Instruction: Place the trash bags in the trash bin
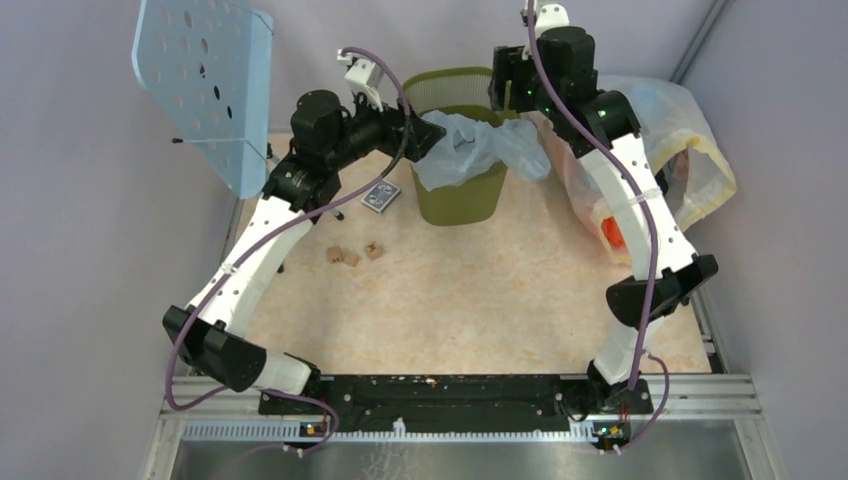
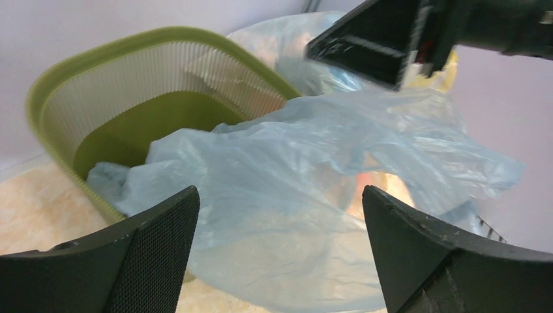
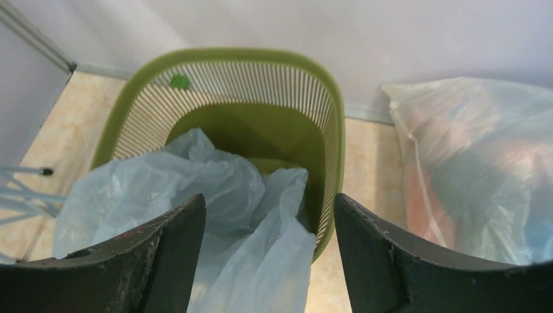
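The olive-green trash bin [image 1: 460, 200] stands at the back of the table. A pale blue trash bag [image 1: 470, 148] lies half inside it and spills over the near rim. My left gripper [image 1: 425, 130] hovers at the bin's left side, open. In the left wrist view the trash bag [image 2: 313, 169] sits loose beyond the left gripper [image 2: 280, 215], over the bin [image 2: 65, 98]. My right gripper [image 1: 510, 90] hangs above the bin's right rim, open. In the right wrist view the right gripper [image 3: 269, 215] stands above the bag [image 3: 215, 195] and the bin [image 3: 261, 62], gripping nothing.
A big clear sack [image 1: 680, 160] stuffed with coloured items lies right of the bin, also seen as the sack [image 3: 482, 163]. A pale blue perforated panel [image 1: 205, 85] stands at the back left. A small dark box [image 1: 380, 197] and some brown cubes [image 1: 345, 255] lie on the table.
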{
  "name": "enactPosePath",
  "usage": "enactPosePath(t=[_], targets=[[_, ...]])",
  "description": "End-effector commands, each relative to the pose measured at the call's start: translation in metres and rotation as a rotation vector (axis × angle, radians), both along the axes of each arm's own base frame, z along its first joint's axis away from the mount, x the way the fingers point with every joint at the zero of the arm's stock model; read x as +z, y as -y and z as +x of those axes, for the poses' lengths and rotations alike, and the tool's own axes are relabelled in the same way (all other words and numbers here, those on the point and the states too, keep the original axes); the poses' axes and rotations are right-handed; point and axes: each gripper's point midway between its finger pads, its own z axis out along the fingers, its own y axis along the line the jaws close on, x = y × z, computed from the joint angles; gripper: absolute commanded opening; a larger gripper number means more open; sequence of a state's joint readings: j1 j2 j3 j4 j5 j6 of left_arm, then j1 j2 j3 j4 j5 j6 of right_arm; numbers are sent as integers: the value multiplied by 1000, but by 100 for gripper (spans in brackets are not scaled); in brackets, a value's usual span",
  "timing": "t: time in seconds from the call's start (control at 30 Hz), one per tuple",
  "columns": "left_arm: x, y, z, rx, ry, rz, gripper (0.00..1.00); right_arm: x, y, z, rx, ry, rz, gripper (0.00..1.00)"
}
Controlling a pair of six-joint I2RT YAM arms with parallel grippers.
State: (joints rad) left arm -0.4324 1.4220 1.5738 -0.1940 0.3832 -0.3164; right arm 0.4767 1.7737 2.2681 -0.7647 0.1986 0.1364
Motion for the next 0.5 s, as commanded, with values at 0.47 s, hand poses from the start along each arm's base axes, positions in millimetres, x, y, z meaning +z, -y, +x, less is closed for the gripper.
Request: enactPosePath(t=[0.47], targets=[[68, 62, -87, -233, 410, 53, 99, 14, 14, -83, 105, -31, 106, 75]])
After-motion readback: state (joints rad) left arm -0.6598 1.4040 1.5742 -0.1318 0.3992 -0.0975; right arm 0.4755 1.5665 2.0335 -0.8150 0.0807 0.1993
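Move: The blue bag hanging over the bin's front rim has its middle about 8 cm to the right of the left hand and roughly 11 cm below it, neither ahead nor back. The bin's middle is some 7 cm ahead, 5 cm right and 25 cm below, and the card box is 4 cm ahead, 11 cm left, on the table. From the right hand the bag is about 7 cm back, 5 cm left and 12 cm lower; the bin's middle is level with it, 7 cm left and 25 cm below. The left hand, already wide open and empty, sweeps about 7 cm right and nearly as far back, rising 2 cm, across the bag's near side in front of the bin, while its wrist swings about 15 degrees clockwise and the fingertips tip up. The right hand, also empty and staying open, draws back some 6 cm from over the bin towards the overhanging bag, first sinking about 3 cm and then coming up a little, its fingers tilting slightly down. ##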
